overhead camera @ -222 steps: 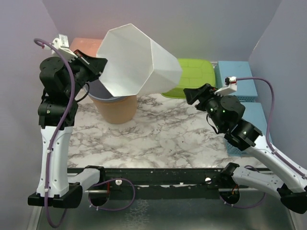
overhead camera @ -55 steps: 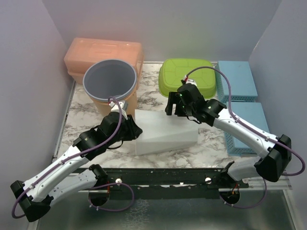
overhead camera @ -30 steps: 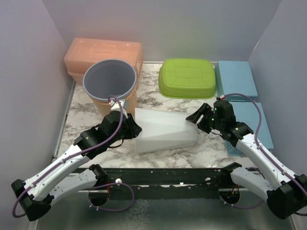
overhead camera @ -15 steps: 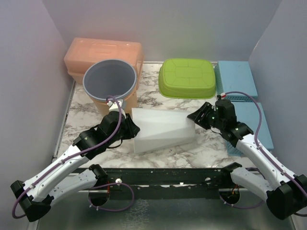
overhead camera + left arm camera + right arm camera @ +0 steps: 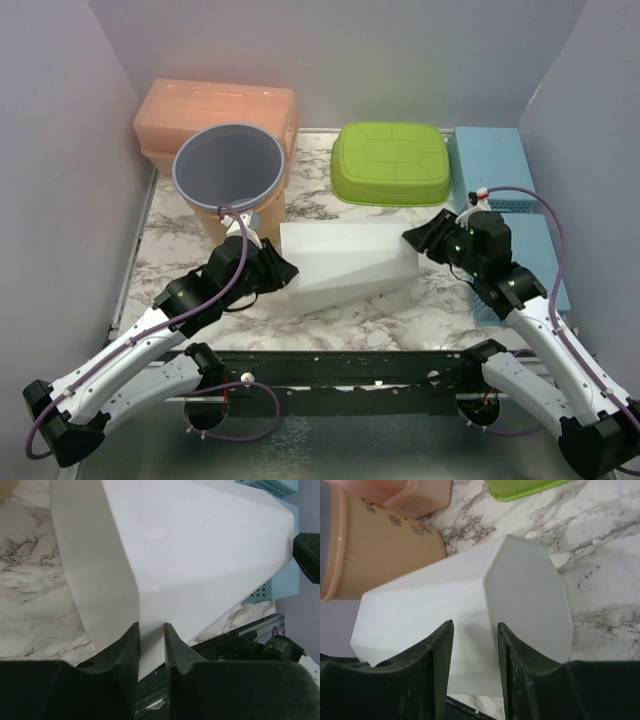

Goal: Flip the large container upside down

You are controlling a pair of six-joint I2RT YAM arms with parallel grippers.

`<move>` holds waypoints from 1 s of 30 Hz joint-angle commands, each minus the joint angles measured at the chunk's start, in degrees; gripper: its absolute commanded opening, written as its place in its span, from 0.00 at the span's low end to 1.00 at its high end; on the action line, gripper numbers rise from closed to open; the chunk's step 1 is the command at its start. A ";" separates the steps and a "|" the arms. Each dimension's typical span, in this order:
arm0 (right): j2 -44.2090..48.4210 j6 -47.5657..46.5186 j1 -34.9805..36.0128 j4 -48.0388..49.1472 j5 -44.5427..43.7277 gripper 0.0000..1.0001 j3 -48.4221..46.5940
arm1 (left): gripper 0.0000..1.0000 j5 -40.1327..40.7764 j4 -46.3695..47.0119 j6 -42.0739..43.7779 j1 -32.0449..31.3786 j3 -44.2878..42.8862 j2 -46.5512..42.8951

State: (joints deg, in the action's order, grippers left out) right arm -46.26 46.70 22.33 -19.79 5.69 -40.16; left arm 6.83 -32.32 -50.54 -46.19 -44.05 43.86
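Observation:
The large container (image 5: 345,262) is a white faceted tub lying on its side on the marble table, with its mouth to the left and its base to the right. My left gripper (image 5: 280,268) is shut on the wall at its rim. In the left wrist view the thin white wall (image 5: 200,545) runs between the two black fingers of the left gripper (image 5: 151,630). My right gripper (image 5: 415,238) is at the base end with its jaws part shut. In the right wrist view the right gripper (image 5: 475,627) straddles the edge where side meets base (image 5: 520,595), gripping it.
Behind the container stand an orange bucket with a grey-blue inside (image 5: 228,170), a salmon lidded box (image 5: 215,108) and an upturned green tub (image 5: 390,162). Two blue baskets (image 5: 490,165) line the right side. A black rail (image 5: 330,365) runs along the near edge.
The container has shifted a little to the right and turned slightly. The right gripper's jaws have narrowed at its base end. The left gripper keeps its hold on the rim.

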 commanded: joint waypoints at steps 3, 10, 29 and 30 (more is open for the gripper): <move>2.84 -1.77 1.58 7.34 11.73 0.43 -6.00 | 0.24 -6.64 7.87 -3.92 -0.56 1.58 0.42; 2.45 -2.24 1.58 10.61 15.43 0.44 -7.67 | 0.24 -6.80 10.32 -4.13 -0.56 1.87 1.31; -1.39 -2.56 1.61 12.83 19.78 0.44 -9.83 | 0.24 -5.77 12.84 -2.72 -0.56 2.63 3.60; -1.56 -2.95 1.59 12.67 19.87 0.44 -10.25 | 0.24 -5.96 13.10 -2.65 -0.56 2.55 3.79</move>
State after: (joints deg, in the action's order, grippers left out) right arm -46.83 42.72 22.04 -6.09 15.57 -49.45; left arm 3.25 -29.74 -53.36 -46.15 -40.21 47.64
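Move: Both hands already hold the white container, which lies crosswise between them: its middle is about 14 cm to the left hand's right, 2 cm ahead and a few centimetres lower. From the right hand it is some 14 cm left, 5 cm back and 5 cm lower. The orange bin stands about 18 cm ahead and 12 cm left of the left hand; the green tub lies some 21 cm ahead of the right hand and 3 cm left, the nearer blue crate 27 cm right and 3 cm back, both 14 cm lower. The right hand, keeping its grip on the container's closed end, swings up about 13 cm, fast at first and easing off near the top, while it tips back over 20 degrees with a slight counter-clockwise turn and drifts a little left. The left hand keeps its pinch on the rim at the other end and, after barely moving, sinks some 3.5 cm towards the table, tipping slightly down, so the two hands work against each other to stand the container mouth-down. ##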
